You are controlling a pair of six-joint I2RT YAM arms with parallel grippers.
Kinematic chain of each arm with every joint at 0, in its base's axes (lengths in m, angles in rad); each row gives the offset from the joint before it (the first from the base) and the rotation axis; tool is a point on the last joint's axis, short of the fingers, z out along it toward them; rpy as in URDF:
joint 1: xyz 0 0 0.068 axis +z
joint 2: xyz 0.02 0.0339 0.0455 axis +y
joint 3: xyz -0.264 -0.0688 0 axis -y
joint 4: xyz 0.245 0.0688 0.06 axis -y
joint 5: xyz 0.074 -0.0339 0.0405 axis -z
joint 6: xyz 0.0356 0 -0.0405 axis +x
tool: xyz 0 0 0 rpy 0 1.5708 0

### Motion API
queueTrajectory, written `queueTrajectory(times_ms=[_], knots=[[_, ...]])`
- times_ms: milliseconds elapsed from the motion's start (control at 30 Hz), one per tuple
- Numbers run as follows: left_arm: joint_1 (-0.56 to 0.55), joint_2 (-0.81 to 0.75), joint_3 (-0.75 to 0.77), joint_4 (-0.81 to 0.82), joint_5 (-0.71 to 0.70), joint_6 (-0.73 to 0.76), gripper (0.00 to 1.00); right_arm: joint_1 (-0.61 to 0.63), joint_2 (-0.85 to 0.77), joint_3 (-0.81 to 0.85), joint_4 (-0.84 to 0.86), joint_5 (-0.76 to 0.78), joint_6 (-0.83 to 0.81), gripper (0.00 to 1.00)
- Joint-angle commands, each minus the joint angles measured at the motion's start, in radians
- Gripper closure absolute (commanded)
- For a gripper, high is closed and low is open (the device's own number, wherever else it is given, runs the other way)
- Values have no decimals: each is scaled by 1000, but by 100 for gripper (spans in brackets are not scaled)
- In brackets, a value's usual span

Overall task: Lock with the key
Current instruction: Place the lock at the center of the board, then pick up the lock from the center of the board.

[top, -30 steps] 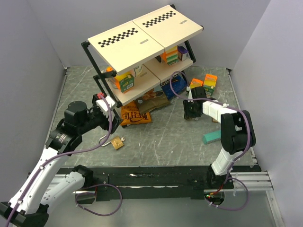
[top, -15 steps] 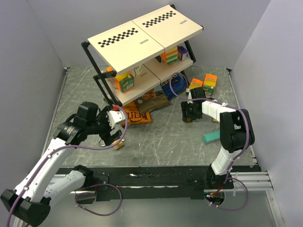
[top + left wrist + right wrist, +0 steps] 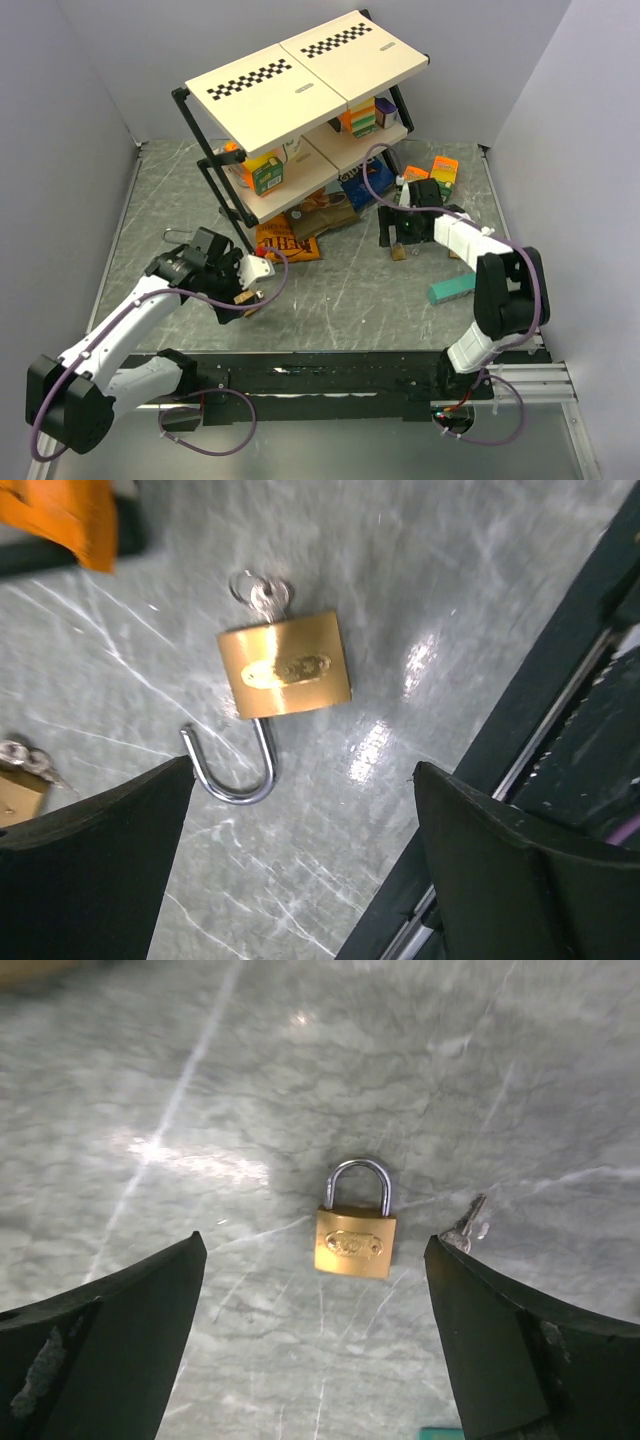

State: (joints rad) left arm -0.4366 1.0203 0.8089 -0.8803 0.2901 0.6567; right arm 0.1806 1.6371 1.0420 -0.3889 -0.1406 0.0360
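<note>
In the left wrist view a brass padlock [image 3: 285, 665] lies on the grey table with its shackle [image 3: 230, 770] swung open and a key [image 3: 262, 592] in its keyhole. My left gripper [image 3: 300, 815] is open and empty, hovering just above the shackle end. From above, the left gripper [image 3: 245, 285] covers most of this padlock [image 3: 243, 296]. In the right wrist view a second brass padlock [image 3: 355, 1240] lies with its shackle shut and a loose key [image 3: 465, 1225] beside it. My right gripper [image 3: 315, 1295] is open and empty above it. It also shows in the top view [image 3: 398, 232].
A black-framed shelf rack [image 3: 300, 80] with cartons stands at the back. An orange snack bag [image 3: 285, 240] lies under it, orange cartons [image 3: 440, 175] at the back right, and a teal block [image 3: 452, 288] at the right. Another small brass piece [image 3: 12, 785] shows at the left wrist view's edge.
My left arm has swung forward and right, bringing its gripper down over the open padlock. My right gripper has shifted slightly toward the back, uncovering the shut padlock.
</note>
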Motion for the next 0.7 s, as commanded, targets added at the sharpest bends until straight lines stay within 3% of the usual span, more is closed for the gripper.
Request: queueTrajectory(times_ms=[0,567,667], knots=[[-24,41,-60,102,-81,26,4,3,-143,9,21,-28,-28,1],[-83,332,-134,354,-144,-71,1,30,-329,-20,-33,-10,-143,1],[-102,360,-145,368,-143,-86,6,28,-338,-19,-41,1,-157,1]])
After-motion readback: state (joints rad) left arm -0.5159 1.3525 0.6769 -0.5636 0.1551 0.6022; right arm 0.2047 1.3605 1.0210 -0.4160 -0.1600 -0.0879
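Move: The big open lock lies almost under the left hand: about 3 cm ahead, 1 cm to the right and 10 cm below. From that lock the bare left-side lock stands some 13 cm farther out and 9 cm to the left, and the orange bag about 15 cm farther out and 7 cm to the right. From the right hand the closed lock is some 2 cm ahead and 5 cm below; the big open lock is about 25 cm to the left, 11 cm back and 5 cm below. The left hand sinks about 9 cm onto the big open lock, first straight down, then easing some 2 cm forward, its wrist tilting about 10 degrees and its fingers staying wide open to come down on either side of the brass body. Meanwhile the empty right hand, already open, rises some 8 cm away from the closed lock, its fingers swinging up to point farther forward. ##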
